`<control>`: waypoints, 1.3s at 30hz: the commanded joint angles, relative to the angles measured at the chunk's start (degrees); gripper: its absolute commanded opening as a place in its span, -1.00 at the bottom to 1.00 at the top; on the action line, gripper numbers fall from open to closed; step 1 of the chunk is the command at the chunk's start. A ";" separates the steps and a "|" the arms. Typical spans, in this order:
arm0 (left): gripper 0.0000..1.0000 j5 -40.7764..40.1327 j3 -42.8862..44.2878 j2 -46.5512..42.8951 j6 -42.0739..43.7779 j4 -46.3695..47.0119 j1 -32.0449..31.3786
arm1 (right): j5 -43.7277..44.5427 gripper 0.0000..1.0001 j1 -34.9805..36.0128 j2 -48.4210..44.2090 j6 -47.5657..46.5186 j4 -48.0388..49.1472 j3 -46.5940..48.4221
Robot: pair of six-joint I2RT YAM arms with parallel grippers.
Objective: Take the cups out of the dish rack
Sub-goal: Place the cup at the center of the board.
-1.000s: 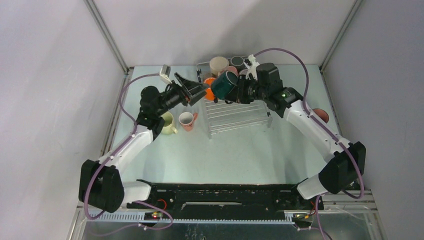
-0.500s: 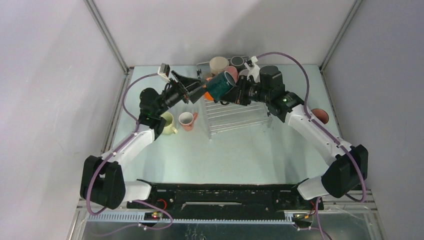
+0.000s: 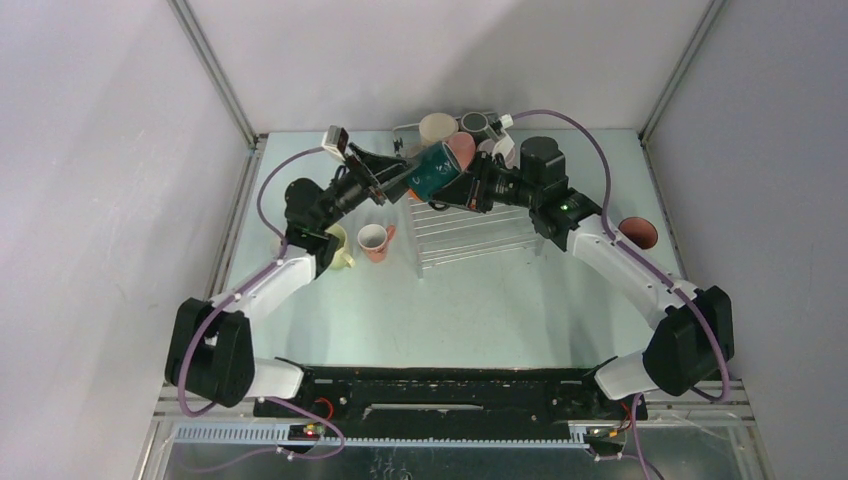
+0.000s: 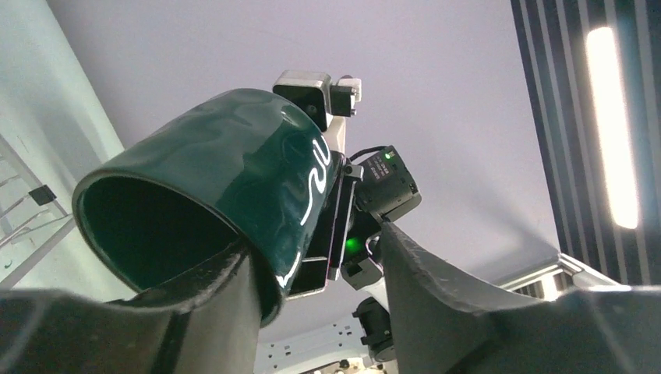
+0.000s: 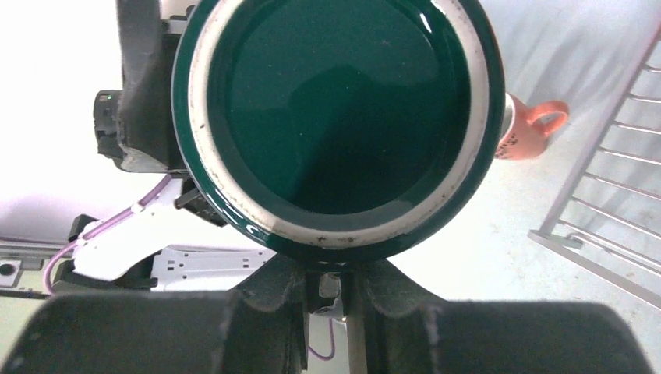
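A dark teal cup hangs tilted in the air over the dish rack's back left corner. My right gripper is shut on its handle; the right wrist view shows the cup's base just above the closed right gripper. My left gripper straddles the cup's rim. In the left wrist view one finger sits inside the cup's mouth and the other finger stands apart from its wall. A cream cup, a dark one and a pink one crowd the rack's back end.
A pale green cup and a pink cup stand on the table left of the rack. A reddish cup stands at the right, behind my right forearm. The enclosure's back wall is close behind the rack.
My right gripper has carried the teal cup left toward my left gripper. The left gripper has risen to meet it and its jaws have narrowed around the rim.
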 commanded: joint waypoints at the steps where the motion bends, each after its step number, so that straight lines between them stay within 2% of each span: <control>1: 0.03 1.00 0.84 1.12 -4.38 7.89 -0.95 | -3.59 -1.00 0.99 -2.76 3.62 10.81 -0.14; 8: -0.49 0.90 0.91 2.73 -7.41 12.57 -1.41 | -4.35 -1.00 1.75 -2.75 4.99 12.96 -1.41; 12: -0.92 0.99 1.09 2.83 -7.87 13.39 -1.52 | -4.37 -1.00 1.79 -2.84 5.53 13.55 -1.95; 13: -0.98 1.07 1.18 2.83 -7.92 13.51 -1.56 | -4.36 -1.00 1.76 -2.89 5.41 13.54 -2.02; 16: -0.99 1.03 1.36 2.55 -7.65 13.58 -1.52 | -3.99 -0.99 1.78 -3.01 5.08 13.03 -1.99; 17: -0.99 1.00 1.36 2.42 -7.40 13.44 -1.52 | -3.63 -0.86 1.77 -3.08 4.71 12.56 -1.95; 18: -0.99 1.06 1.44 2.33 -6.95 12.97 -1.56 | -3.08 -0.60 1.75 -3.31 4.24 11.73 -1.94; 21: -0.99 1.48 2.13 1.61 -4.56 9.89 -1.52 | -0.58 0.39 1.72 -4.34 2.07 7.82 -1.99; 24: -0.99 1.97 3.20 0.39 -0.74 4.47 -1.47 | 2.33 0.87 1.26 -5.91 -0.27 3.44 -2.03; 26: -1.00 2.36 3.77 -0.59 1.97 0.86 -1.43 | 4.27 0.99 0.83 -7.24 -2.05 0.14 -1.93; 28: -1.00 2.69 4.39 -1.96 5.43 -4.09 -1.45 | 7.27 0.99 0.51 -8.73 -4.00 -3.93 -1.93; 34: -0.99 2.02 5.54 -7.62 19.71 -26.12 -1.17 | 16.08 0.99 -0.90 -12.39 -9.94 -15.12 -2.02; 39: -0.99 -2.00 8.98 -12.82 34.78 -46.86 -1.12 | 21.11 0.99 -1.57 -14.44 -13.20 -20.02 -2.00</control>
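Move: At the near rim of the dark green cup held aloft, the left hand has its half-open fingers astride the wall; the cup's middle lies about 5 cm right, 2 cm ahead and 2 below. From the right hand, which holds it, it is some 4 cm left and 5 ahead, about level. From the left hand, the orange mug is roughly 4 cm ahead, 3 right and 20 below; the small red mug is 12 back, 12 left and 30 below. Closing on the cup's rim wall, the left fingers pinch it, one inside and one outside, while both hands drift up 1 to 2 cm. The right hand then opens wide, lets go of the handle side and withdraws about 7 cm rightward, turning clockwise; the left keeps its pinch and lowers some 8 cm from its highest point, drawing back slightly and rolling about 25 degrees. ##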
